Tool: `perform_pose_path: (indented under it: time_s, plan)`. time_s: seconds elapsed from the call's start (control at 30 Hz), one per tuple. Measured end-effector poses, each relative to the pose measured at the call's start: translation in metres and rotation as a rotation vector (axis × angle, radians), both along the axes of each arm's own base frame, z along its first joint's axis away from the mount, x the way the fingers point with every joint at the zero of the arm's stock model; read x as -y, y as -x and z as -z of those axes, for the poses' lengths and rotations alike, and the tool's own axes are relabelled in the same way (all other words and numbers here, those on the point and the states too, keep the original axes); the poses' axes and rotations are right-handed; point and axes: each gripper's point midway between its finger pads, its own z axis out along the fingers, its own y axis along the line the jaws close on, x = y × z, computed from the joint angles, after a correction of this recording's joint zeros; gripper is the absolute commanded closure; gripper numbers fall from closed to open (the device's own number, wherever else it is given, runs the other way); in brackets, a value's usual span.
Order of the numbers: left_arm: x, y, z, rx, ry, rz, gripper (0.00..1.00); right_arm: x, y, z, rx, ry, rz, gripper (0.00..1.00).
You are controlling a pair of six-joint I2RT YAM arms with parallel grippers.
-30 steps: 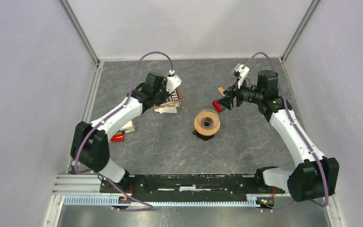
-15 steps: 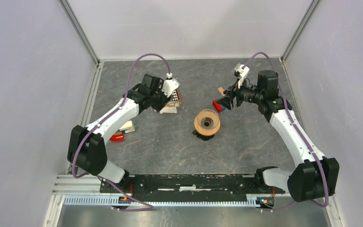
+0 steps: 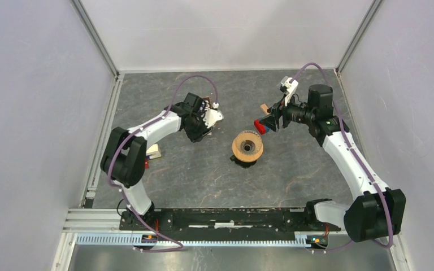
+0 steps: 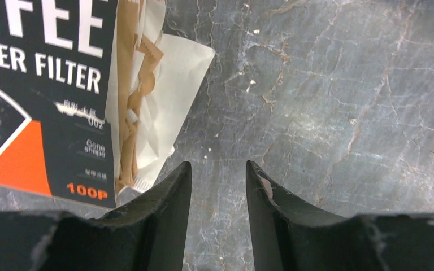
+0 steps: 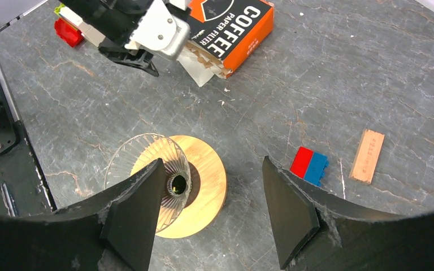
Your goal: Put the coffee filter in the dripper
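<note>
The coffee filter (image 4: 172,79) is a white paper edge sticking out of the torn end of an orange-and-black "COFFEE PAPER FILTER" packet (image 4: 45,84); the filter (image 5: 201,71) also shows in the right wrist view. My left gripper (image 4: 218,165) hovers over bare tabletop just right of that filter, open with a narrow gap and nothing between its fingers. The dripper (image 3: 247,148), a ribbed funnel on a tan ring, stands mid-table to the right of the left gripper (image 3: 196,134). My right gripper (image 5: 212,161) hangs wide open above the dripper (image 5: 172,180), holding nothing.
A red-and-blue brick (image 5: 309,164) and a small wooden block (image 5: 368,155) lie right of the dripper. A cream block (image 3: 153,151) and a red brick (image 3: 145,164) lie at the left near the left arm. Grey walls enclose the table.
The left arm has swung its wrist round and lowered beside the packet's torn end, and its jaws have opened a little. The right arm and dripper have not moved.
</note>
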Motion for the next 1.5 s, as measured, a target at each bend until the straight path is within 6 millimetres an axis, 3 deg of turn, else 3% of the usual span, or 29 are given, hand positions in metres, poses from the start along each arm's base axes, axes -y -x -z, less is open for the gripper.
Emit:
perform_pose_path:
  time_s: [0.2, 0.53, 1.03, 1.2, 1.5]
  plan:
    - [0.004, -0.014, 0.017, -0.008, -0.05, 0.052, 0.55, 0.0, 0.0, -0.001, 0.004, -0.001, 0.0, 0.29]
    - [-0.006, -0.024, 0.035, 0.013, -0.165, 0.113, 0.57, 0.0, -0.001, 0.001, 0.006, -0.003, -0.002, 0.29]
    - [-0.006, -0.042, 0.037, 0.107, -0.231, 0.102, 0.58, -0.001, 0.001, 0.003, 0.001, -0.013, -0.006, 0.29]
    - [-0.008, -0.045, 0.037, 0.131, -0.253, 0.097, 0.67, 0.0, 0.001, 0.002, 0.001, -0.019, -0.006, 0.28]
    - [-0.013, -0.052, 0.041, 0.183, -0.303, 0.115, 0.98, 0.001, 0.002, 0.005, -0.014, -0.027, -0.002, 0.28]
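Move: The loose white coffee filter poking out of its box lies about 6 cm ahead of the left hand, roughly 1 cm to its right and 5 cm below. The filter box is right beyond, centred some 13 cm straight ahead, while the dripper on its carafe stands about 18 cm to the right, 5 cm nearer the base and a little higher. From the idle right hand, the filter is roughly 22 cm left, 8 cm ahead and 22 cm down. The left fingers end up closing on the near-left edge of the white filter, just outside the box mouth. To get there the hand first sinks about 4 cm while edging forward, then slides on forward low over the table, some 5 cm in all, its fingertips swinging left and forward by about 20 degrees. The half-open gripper shuts almost fully only at the end. ##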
